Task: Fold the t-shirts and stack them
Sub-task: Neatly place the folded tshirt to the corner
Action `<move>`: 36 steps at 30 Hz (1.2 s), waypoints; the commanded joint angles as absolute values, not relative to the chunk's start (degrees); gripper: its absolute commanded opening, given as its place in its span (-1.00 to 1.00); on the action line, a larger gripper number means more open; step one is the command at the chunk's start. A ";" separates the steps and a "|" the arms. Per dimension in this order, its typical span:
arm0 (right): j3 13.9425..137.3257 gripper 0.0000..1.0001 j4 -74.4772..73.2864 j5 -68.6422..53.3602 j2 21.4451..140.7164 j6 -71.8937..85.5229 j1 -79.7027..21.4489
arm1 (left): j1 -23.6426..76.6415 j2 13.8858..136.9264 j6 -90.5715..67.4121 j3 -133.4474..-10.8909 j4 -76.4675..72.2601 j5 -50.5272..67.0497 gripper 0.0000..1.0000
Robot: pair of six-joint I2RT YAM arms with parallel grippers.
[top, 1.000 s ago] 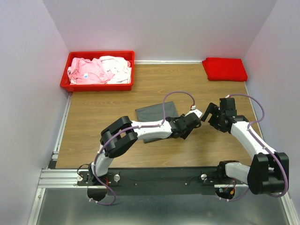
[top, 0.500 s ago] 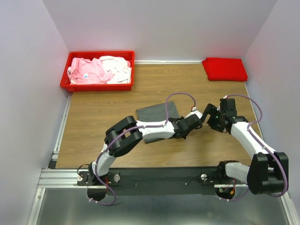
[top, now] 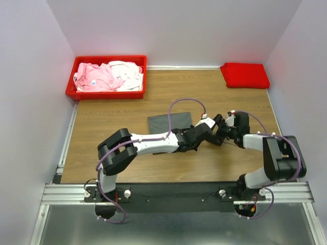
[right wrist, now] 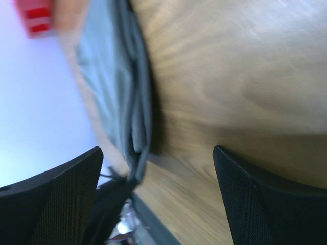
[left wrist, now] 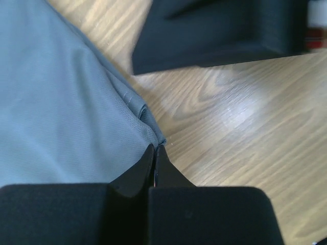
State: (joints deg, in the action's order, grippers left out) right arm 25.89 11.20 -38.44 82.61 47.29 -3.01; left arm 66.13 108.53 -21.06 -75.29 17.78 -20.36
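The dark grey t-shirt (top: 168,122) lies folded on the wooden table, its near right part hidden under my left arm. My left gripper (top: 208,131) is shut, pinching the shirt's corner (left wrist: 153,133) at its fingertips (left wrist: 148,158), low over the wood. My right gripper (top: 223,133) is open and empty, close to the right of the left one and facing the shirt's layered edge (right wrist: 134,122). Its fingers (right wrist: 66,189) stand wide apart. The bright red t-shirt (top: 245,75) lies folded at the back right.
A red plastic bin (top: 106,94) at the back left holds a pale pink shirt (top: 94,76) and a white one (top: 127,71). Walls close in the table on three sides. A metal rail runs along the left edge (top: 66,138).
My right gripper has come down and to the left, close to the left gripper. My left arm's elbow has swung left while its gripper stayed at the shirt's corner.
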 commanded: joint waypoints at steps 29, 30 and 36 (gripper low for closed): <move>47.80 -0.99 1.16 -21.75 103.54 31.84 -15.73 | 60.22 98.37 -26.81 -75.59 18.19 -10.65 0.39; 49.47 -0.99 -1.47 -19.27 103.54 28.25 -15.73 | 56.55 97.57 -26.46 -75.59 18.80 -8.63 0.40; 66.59 -0.99 -15.54 3.65 107.39 12.07 -15.73 | 41.95 90.54 -19.43 -74.19 20.83 -4.83 0.43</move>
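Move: The right hand, open, goes for the raised right edge of the folded t-shirt, about 9 cm to its left, 1 cm ahead and 3 cm lower; the shirt's middle is roughly 18 cm left and 2 cm ahead, some 4 cm below. The red folded cloth lies about 28 cm ahead and 15 cm right, 3 cm lower. For the left hand, which already pinches this edge, the spot is some 4 cm ahead, 2 cm left and 3 cm below. While the left hand holds the t-shirt's right edge up almost without moving, the right hand reaches about 9 cm left with open fingers, sinks some 3 cm and shuts them on that edge just beyond the left hand's hold. The left fingers then open and let go, that hand rising about 9 cm while swinging forward and left over the shirt, as the right hand keeps its pinch, draws the shirt some 10 cm forward and 5 cm right towards the red folded cloth, and tips its fingers about 40 degrees steeper down. ##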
